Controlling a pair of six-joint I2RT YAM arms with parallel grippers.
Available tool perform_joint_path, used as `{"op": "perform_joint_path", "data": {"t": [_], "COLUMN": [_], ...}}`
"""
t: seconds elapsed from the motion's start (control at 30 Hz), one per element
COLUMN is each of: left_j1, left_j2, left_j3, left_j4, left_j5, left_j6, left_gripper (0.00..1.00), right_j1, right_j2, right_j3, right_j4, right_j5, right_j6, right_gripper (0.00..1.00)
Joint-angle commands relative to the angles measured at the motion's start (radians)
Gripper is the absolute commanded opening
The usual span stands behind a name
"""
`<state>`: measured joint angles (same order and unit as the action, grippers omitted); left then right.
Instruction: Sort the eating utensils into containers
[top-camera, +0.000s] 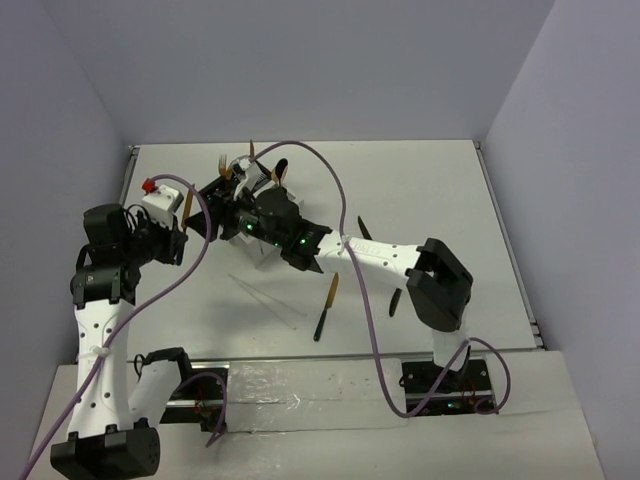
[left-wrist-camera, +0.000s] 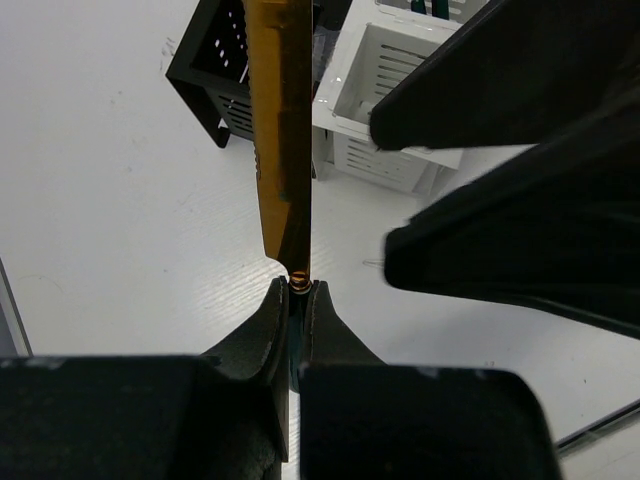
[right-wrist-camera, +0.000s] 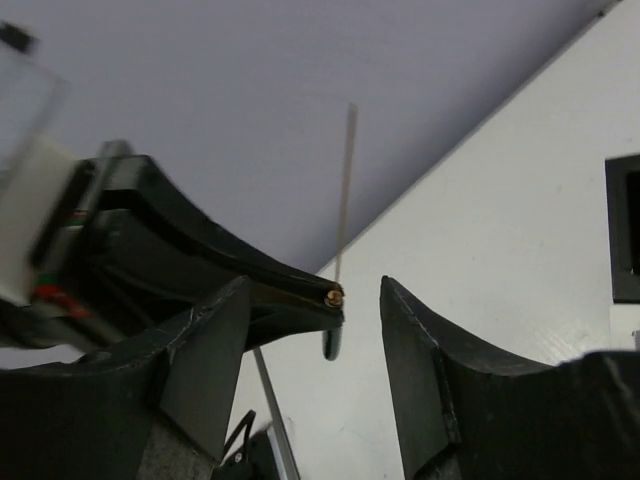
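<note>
My left gripper (left-wrist-camera: 297, 285) is shut on the dark handle of a gold-bladed knife (left-wrist-camera: 280, 130), whose blade stands up toward the two containers. In the top view this knife (top-camera: 186, 205) is upright at the table's left. My right gripper (right-wrist-camera: 315, 285) is open, its fingers apart and still short of the left gripper's tip and the knife's handle end (right-wrist-camera: 332, 343), touching neither. The black container (top-camera: 212, 190) and the white container (top-camera: 250, 177) stand behind, with gold-headed utensils upright in them. Another gold knife (top-camera: 327, 305) and two white chopsticks (top-camera: 265, 298) lie on the table.
A black utensil (top-camera: 395, 300) lies near the right arm's elbow and another (top-camera: 364, 228) beside its forearm. The right arm stretches across the table's middle toward the left gripper. Purple cables loop over both arms. Walls close the table on three sides.
</note>
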<state>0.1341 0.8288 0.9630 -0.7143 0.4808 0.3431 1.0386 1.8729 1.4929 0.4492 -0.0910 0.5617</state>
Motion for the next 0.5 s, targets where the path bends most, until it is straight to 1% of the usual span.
{"op": "perform_joint_path", "data": {"t": [0.0,0.13,0.23,0.3,0.33,0.4,0.43,0.47], "left_j1": [0.004,0.005,0.004,0.005,0.004,0.004,0.005,0.006], "left_j2": [-0.016,-0.014,-0.01,-0.008,-0.01,-0.008,-0.007,-0.005], "left_j3": [0.042,0.037,0.034,0.026,0.023,0.022,0.023,0.023], "left_j4": [0.035,0.041,0.036,0.038,0.041,0.045,0.049,0.055], "left_j5": [0.033,0.056,0.067,0.065,0.062,0.053,0.047,0.044], "left_j6": [-0.024,-0.03,-0.021,-0.015,-0.015,-0.015,-0.016,-0.018], "left_gripper": [0.0,0.0,0.0,0.0,0.0,0.0,0.0,0.0], "right_j1": [0.005,0.015,0.015,0.018,0.02,0.02,0.021,0.021], "right_j2": [0.037,0.109,0.164,0.19,0.212,0.229,0.23,0.226], "right_j3": [0.073,0.128,0.183,0.214,0.245,0.263,0.267,0.262], "right_j4": [0.06,0.046,0.055,0.046,0.037,0.019,0.019,0.02], "right_j5": [0.022,0.053,0.031,0.011,0.008,0.014,0.017,0.02], "right_j6": [0.081,0.101,0.124,0.133,0.133,0.138,0.136,0.126], "right_gripper": [0.61,0.57,0.5,0.39,0.27,0.11,0.0,0.0]}}
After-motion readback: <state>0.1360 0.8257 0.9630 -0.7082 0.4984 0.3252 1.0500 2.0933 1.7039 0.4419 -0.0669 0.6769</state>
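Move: The upright knife blade, standing out of the left hand's grip, is about 5 cm to the left of the open right hand, 2 cm ahead and 2 cm below. From the left hand, the blade's middle is some 4 cm up, 2 cm ahead and 1 cm to the right. The black basket stands roughly 19 cm ahead of the right hand and 3 cm to its right, the white basket about 13 cm ahead and 11 cm right, both some 24 cm lower. Reaching left towards the raised knife, the right hand travels about 5 cm that way, dropping some 3 cm early on and edging 2 cm forward. Its fingers, pointing left, go around the blade just above the left fingertips and shut, pinching the flat blade. The left hand stays in place and keeps its pinch where blade meets handle. ##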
